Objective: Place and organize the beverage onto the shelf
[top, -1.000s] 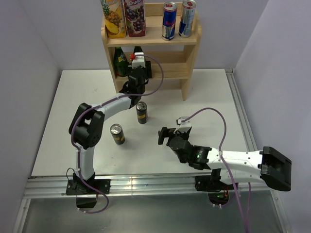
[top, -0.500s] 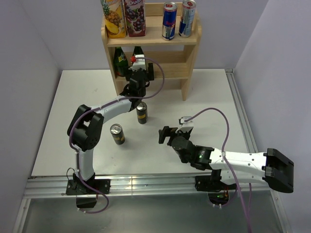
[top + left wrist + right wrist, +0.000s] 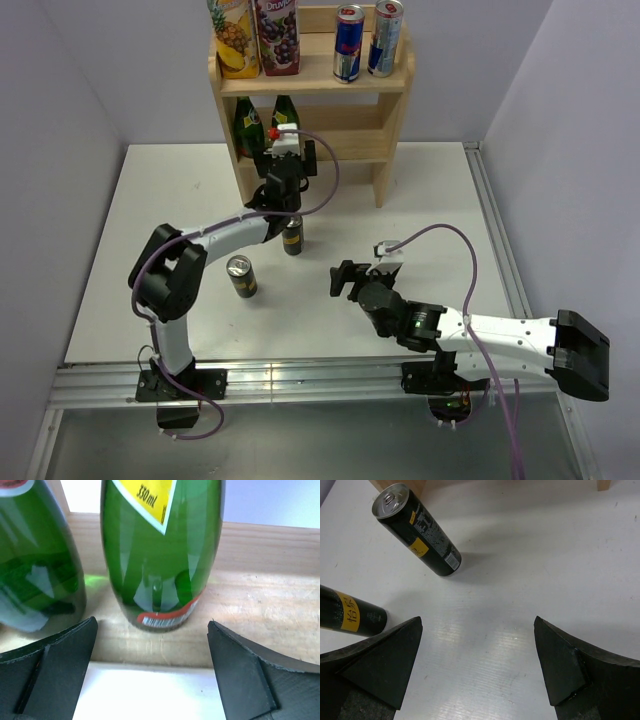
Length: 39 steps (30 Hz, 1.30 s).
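Observation:
The wooden shelf (image 3: 355, 145) stands at the table's far edge. Two green bottles (image 3: 248, 118) (image 3: 285, 108) stand on the tier under its top board. My left gripper (image 3: 287, 152) is open just in front of the right-hand bottle (image 3: 160, 555), whose base sits just beyond the fingertips (image 3: 55, 665), untouched. The other bottle (image 3: 35, 560) is at its left. Two dark cans (image 3: 292, 235) (image 3: 240, 277) stand on the table. My right gripper (image 3: 342, 280) hovers open to their right and faces them (image 3: 417, 530) (image 3: 350, 615), with nothing between its fingers (image 3: 570, 665).
Two juice cartons (image 3: 255, 35) and two slim cans (image 3: 365, 40) fill the shelf's top tier. The right half of the bottle tier (image 3: 270, 605) is bare wood. White walls close in on both sides of the table (image 3: 430, 210).
My left gripper has opened and let go of the right-hand green bottle on the shelf, then drawn back slightly. My right arm has shifted a little to the right.

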Each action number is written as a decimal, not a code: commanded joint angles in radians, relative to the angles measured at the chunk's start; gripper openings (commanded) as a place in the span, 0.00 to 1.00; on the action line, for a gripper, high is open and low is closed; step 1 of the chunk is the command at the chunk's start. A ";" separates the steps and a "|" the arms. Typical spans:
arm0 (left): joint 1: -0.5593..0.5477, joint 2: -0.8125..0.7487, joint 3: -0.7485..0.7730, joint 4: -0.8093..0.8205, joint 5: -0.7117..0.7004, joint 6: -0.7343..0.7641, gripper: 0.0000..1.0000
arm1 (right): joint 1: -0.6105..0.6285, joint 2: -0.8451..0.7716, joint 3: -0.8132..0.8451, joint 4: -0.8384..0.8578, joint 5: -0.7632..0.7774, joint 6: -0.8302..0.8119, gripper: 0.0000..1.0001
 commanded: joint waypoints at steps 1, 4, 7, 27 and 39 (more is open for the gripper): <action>-0.029 -0.047 -0.045 -0.023 -0.051 -0.021 0.99 | -0.001 -0.015 -0.005 -0.005 0.039 0.025 1.00; -0.072 -0.085 -0.097 0.004 -0.086 -0.015 0.99 | 0.001 -0.005 0.000 -0.009 0.039 0.029 1.00; -0.098 -0.130 -0.146 0.013 -0.111 -0.013 0.99 | 0.004 0.001 -0.002 -0.012 0.035 0.035 1.00; -0.328 -0.795 -0.401 -0.646 -0.304 -0.372 0.97 | -0.005 0.369 0.216 0.210 -0.221 -0.178 1.00; -0.552 -0.934 -0.502 -1.256 -0.427 -0.979 0.99 | -0.142 0.669 0.473 0.239 -0.329 -0.220 1.00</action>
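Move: The left dark can stands about 22 cm back from the left hand, 11 cm to its left and 16 below; the middle dark can is straight back some 11 cm, equally low. The just-placed green bottle is about 5 cm ahead of that hand at its height. From the right hand, the middle dark can is about 13 cm ahead, 16 left and 6 below, the left one 2 ahead and 28 left. Left hand backs off some 27 cm towards the left can; right reaches left, then forward, towards the middle can. ##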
